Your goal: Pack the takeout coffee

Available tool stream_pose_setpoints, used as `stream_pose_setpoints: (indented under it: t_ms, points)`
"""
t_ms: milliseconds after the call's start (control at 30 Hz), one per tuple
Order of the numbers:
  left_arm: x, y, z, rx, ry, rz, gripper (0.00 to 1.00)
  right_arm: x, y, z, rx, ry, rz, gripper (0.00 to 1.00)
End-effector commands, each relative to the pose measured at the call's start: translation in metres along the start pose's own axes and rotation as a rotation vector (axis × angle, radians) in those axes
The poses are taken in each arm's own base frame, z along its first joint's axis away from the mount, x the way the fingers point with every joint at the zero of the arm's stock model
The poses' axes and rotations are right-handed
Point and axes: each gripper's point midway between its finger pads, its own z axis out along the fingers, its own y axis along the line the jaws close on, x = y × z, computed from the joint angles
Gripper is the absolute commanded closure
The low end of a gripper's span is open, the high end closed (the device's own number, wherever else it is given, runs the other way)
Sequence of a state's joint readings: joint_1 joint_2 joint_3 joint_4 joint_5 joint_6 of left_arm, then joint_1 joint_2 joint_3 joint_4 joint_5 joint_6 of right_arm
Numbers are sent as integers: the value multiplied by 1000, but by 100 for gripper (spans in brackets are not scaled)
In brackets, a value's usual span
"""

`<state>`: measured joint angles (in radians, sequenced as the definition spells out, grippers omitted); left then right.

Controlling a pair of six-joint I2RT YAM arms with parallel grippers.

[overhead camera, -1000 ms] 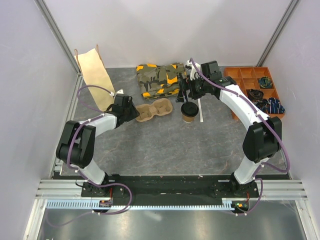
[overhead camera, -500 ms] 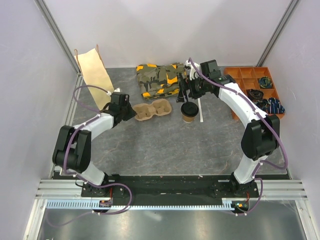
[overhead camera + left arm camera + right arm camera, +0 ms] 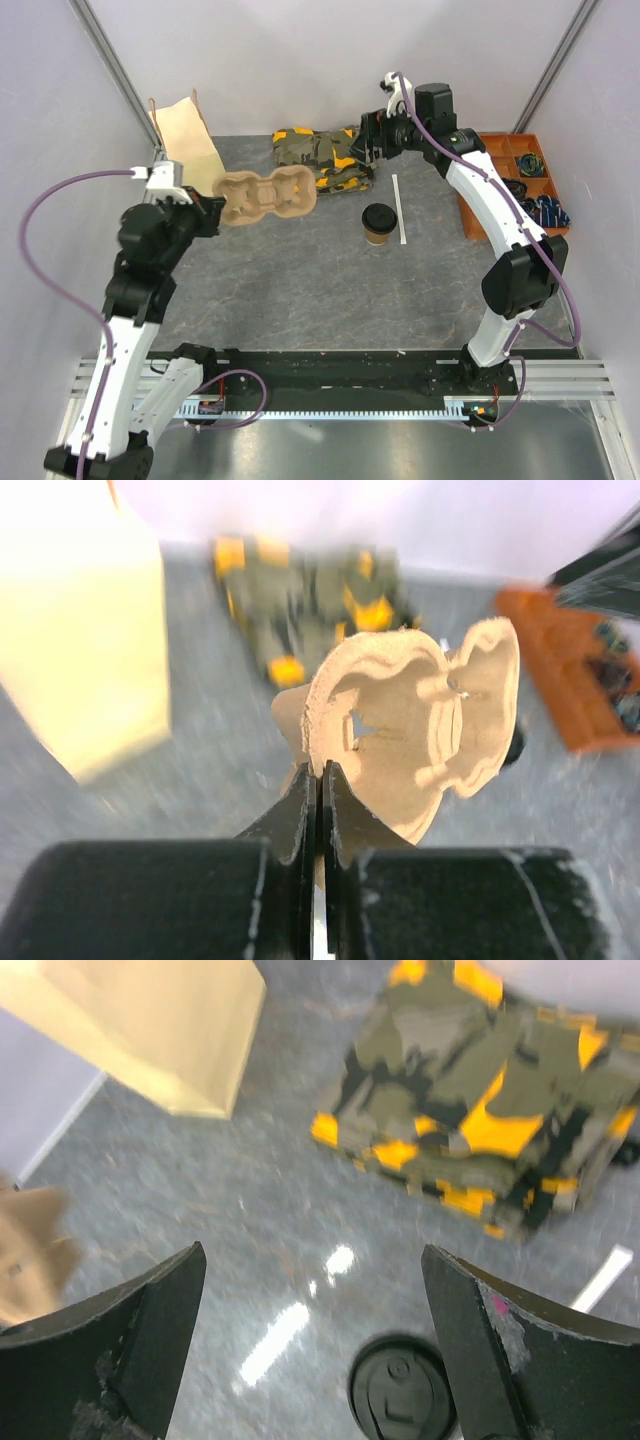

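The takeout coffee (image 3: 378, 223), a tan paper cup with a black lid, stands upright on the grey table right of centre; its lid (image 3: 403, 1402) shows low in the right wrist view. My right gripper (image 3: 372, 140) hangs open high above the table, behind the cup, with nothing between its fingers (image 3: 150, 1310). My left gripper (image 3: 212, 210) is raised at the left and shut on the rim of the brown two-hole pulp cup tray (image 3: 268, 195), which it holds in the air. In the left wrist view the tray (image 3: 410, 715) sticks out from the closed gripper (image 3: 320, 772).
A tall tan paper bag (image 3: 188, 150) stands at the back left. A folded camouflage cloth (image 3: 322, 155) lies at the back centre. A white straw (image 3: 400, 208) lies right of the cup. An orange compartment tray (image 3: 520, 185) with small items sits at the right edge.
My left gripper closed on the pulp tray and lifted it up and left off the table. My right gripper rose and drew back from the cup, still open.
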<state>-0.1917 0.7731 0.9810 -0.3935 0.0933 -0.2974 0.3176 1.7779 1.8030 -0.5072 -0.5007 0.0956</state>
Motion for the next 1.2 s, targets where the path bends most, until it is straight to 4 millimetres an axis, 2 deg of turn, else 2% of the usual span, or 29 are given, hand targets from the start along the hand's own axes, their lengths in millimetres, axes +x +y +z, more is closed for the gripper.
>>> stream_pose_setpoints:
  t_ms: [0, 100, 200, 233, 300, 333, 367, 400, 433, 500, 533, 600, 733, 900, 1000, 1100, 1167]
  points:
    - [-18, -22, -33, 127, -15, 185, 98, -60, 31, -4, -78, -168, -30, 2]
    - [-7, -28, -33, 181, 21, 204, 98, -59, 43, -6, -135, -161, -21, 2]
    - [-6, -23, -31, 148, 17, 178, 98, -45, 64, -23, -222, -135, -26, 2]
    - [-6, -23, -31, 148, 14, 167, 98, -37, 73, -37, -238, -135, -30, 2]
    - [-9, -26, -29, 150, 4, 120, 98, -39, 83, -54, -246, -190, -30, 2]
    - [-8, -25, -26, 143, 8, 98, 98, -27, 89, -70, -242, -204, -22, 3]
    - [-7, -24, -24, 135, 9, 77, 98, -29, 91, -76, -235, -247, -28, 4]
    - [-13, -26, -22, 135, -16, 39, 98, -26, 93, -82, -225, -260, 18, 5]
    - [-11, -26, -21, 137, -24, 21, 98, -13, 95, -90, -222, -261, 45, 8]
    - [-19, -34, -18, 175, -61, -15, 98, -11, 102, -97, -243, -302, 106, 12]
    - [-17, -34, -16, 178, -62, -35, 98, -1, 103, -97, -236, -300, 127, 17]
    - [-15, -37, -12, 188, -45, -77, 98, 3, 109, -93, -240, -301, 153, 21]
    - [-13, -39, -6, 196, -36, -113, 98, 0, 121, -78, -275, -306, 174, 30]
    - [-17, -43, -7, 212, -51, -138, 98, 6, 124, -57, -282, -252, 181, 35]
    - [-16, -41, -7, 201, -54, -151, 98, 10, 132, -56, -302, -240, 178, 39]
    - [-17, -42, -6, 209, -59, -166, 98, 21, 136, -54, -304, -218, 177, 38]
    - [-16, -43, -6, 213, -55, -174, 98, 24, 137, -53, -308, -213, 179, 42]
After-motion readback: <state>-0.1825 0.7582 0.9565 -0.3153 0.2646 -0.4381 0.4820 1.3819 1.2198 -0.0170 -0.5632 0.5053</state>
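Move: The left hand already pinches the cup carrier by its left end; the carrier's middle is about 10 cm to that hand's right, 1 cm ahead and roughly level. From the right hand, empty and wide open, the carrier's middle lies some 21 cm left, 11 cm back and 2 cm lower. The lidded cup stands 6 cm back, 6 cm right and 21 cm below; the white stick about 12 cm right, level fore and aft, 27 cm down; the camouflage bundle 13 cm ahead, 8 cm left, 26 cm down. Rising about 5 cm, then sweeping back roughly 12 cm and finally edging left, the right hand comes to the carrier's free right end, rolling its left side up some 20 degrees and narrowing its fingers part-way. The left hand keeps its pinch, bobs up and back, settles again, then brings the carrier rightward to meet it, rolling its right side up. ##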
